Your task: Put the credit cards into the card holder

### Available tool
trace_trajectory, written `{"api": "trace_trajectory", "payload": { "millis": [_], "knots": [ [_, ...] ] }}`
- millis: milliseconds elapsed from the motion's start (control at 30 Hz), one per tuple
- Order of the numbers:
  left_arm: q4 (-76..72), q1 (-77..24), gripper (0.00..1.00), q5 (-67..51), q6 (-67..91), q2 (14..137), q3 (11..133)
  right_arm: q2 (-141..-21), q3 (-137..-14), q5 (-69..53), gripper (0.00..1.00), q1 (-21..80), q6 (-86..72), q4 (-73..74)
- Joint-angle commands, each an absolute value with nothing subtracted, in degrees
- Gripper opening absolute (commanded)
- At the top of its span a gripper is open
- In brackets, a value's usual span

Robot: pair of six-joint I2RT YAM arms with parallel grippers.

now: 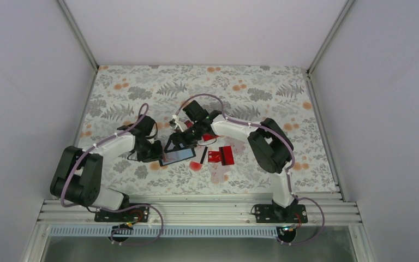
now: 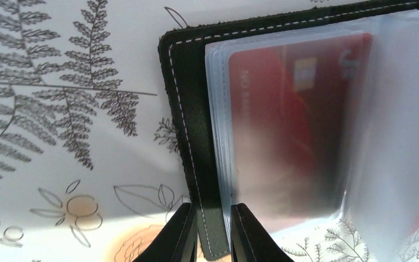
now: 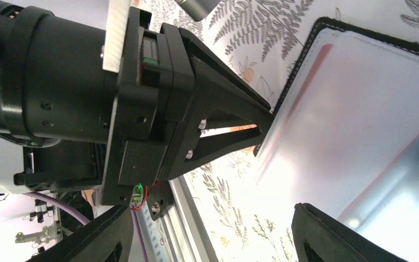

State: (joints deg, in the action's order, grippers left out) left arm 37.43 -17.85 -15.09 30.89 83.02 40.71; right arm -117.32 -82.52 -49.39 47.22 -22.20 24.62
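The black card holder (image 1: 178, 156) lies open on the floral table, its clear sleeves fanned up. My left gripper (image 1: 160, 153) is slightly open over the holder's stitched black cover (image 2: 188, 109), one finger on each side of its edge (image 2: 208, 236). A red credit card (image 2: 289, 120) sits inside a clear sleeve. Two more red credit cards (image 1: 221, 155) lie flat just right of the holder. My right gripper (image 1: 189, 133) hovers over the holder's far side, open, with its fingers wide apart (image 3: 215, 240) beside a glossy sleeve (image 3: 360, 109) and nothing between them.
A small red round spot (image 1: 196, 166) marks the cloth in front of the holder. A thin dark strip (image 1: 203, 154) stands between holder and loose cards. The aluminium rail (image 1: 196, 210) runs along the near edge, and white walls close in both sides.
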Motion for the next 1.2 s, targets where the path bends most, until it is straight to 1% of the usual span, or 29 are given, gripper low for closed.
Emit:
{"api": "trace_trajectory", "payload": {
  "millis": [0, 167, 267, 367, 433, 533, 600, 667, 733, 800, 867, 933, 967, 1167],
  "knots": [
    [40.5, -18.1, 0.18, -13.3, 33.1, 78.9, 41.8, -119.5, -84.9, -52.6, 0.74, 48.4, -20.9, 22.5],
    [44.9, -18.1, 0.18, -10.9, 35.1, 74.3, 42.8, -120.4, -85.7, -54.4, 0.75, 48.8, -20.5, 22.0],
    [46.7, -18.1, 0.18, -9.8, 35.9, 71.8, 43.1, -120.3, -86.5, -52.4, 0.73, 48.7, -19.5, 23.7],
    [46.7, -18.0, 0.18, -10.0, 35.7, 69.7, 43.4, -118.3, -88.3, -44.1, 0.73, 48.3, -18.8, 27.5],
    [46.1, -18.1, 0.18, -10.8, 35.2, 68.8, 44.1, -114.9, -88.0, -37.5, 0.73, 47.7, -19.6, 29.7],
    [45.4, -18.3, 0.22, -11.4, 33.9, 67.5, 45.9, -109.4, -86.9, -25.3, 0.74, 46.8, -20.4, 34.5],
    [45.0, -18.9, 0.26, -11.4, 32.3, 67.5, 47.9, -105.5, -84.7, -15.7, 0.75, 46.6, -21.7, 39.1],
    [44.6, -20.3, 0.31, -11.3, 30.7, 67.8, 50.1, -101.5, -81.0, -7.2, 0.78, 46.1, -23.9, 42.5],
    [43.9, -22.0, 0.38, -11.1, 29.5, 68.7, 52.0, -97.8, -76.6, -1.1, 0.8, 45.5, -26.3, 45.6],
    [43.1, -23.7, 0.39, -10.9, 28.9, 70.4, 53.3, -94.2, -72.4, 2.7, 0.85, 44.7, -28.5, 48.5],
    [42.2, -25.3, 0.39, -10.7, 29.0, 71.9, 54.2, -91.7, -68.9, 4.1, 0.9, 43.4, -30.3, 50.8],
    [40.9, -26.7, 0.39, -10.8, 29.5, 73.2, 54.5, -90.3, -65.9, 3.6, 0.9, 42.1, -30.7, 51.3],
    [40.3, -27.2, 0.39, -10.9, 29.9, 73.8, 54.6, -90.3, -64.7, 3.3, 0.93, 41.5, -30.5, 51.4],
    [39.0, -28.9, 0.39, -12.0, 30.4, 76.2, 55.9, -93.3, -62.3, 3.6, 0.98, 39.6, -29.4, 52.1]
  ]
}}
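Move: The right hand, tipped to point left, is over the card holder with its page part-turned; the holder's middle is about 3 cm ahead and 9 cm below. The red card with the black stripe lies some 22 cm to that hand's right, 2 cm ahead and 9 cm down; the red logo card is about 5 cm left of it, the white striped card 10 cm left. From the left hand, at the holder's left border, the holder's middle is 7 cm right and 3 cm ahead, the red card about 29 cm right and 2 cm ahead. Nudging a further centimetre left against the part-turned page, the right hand then swings forward clear of it and sweeps right about 23 cm, arching up and back down to over the red striped card while its fingers turn to point down and spread wider. The left hand lifts off the holder's border, rises about 10 cm, then shifts right and forward over the holder, opening a little. ##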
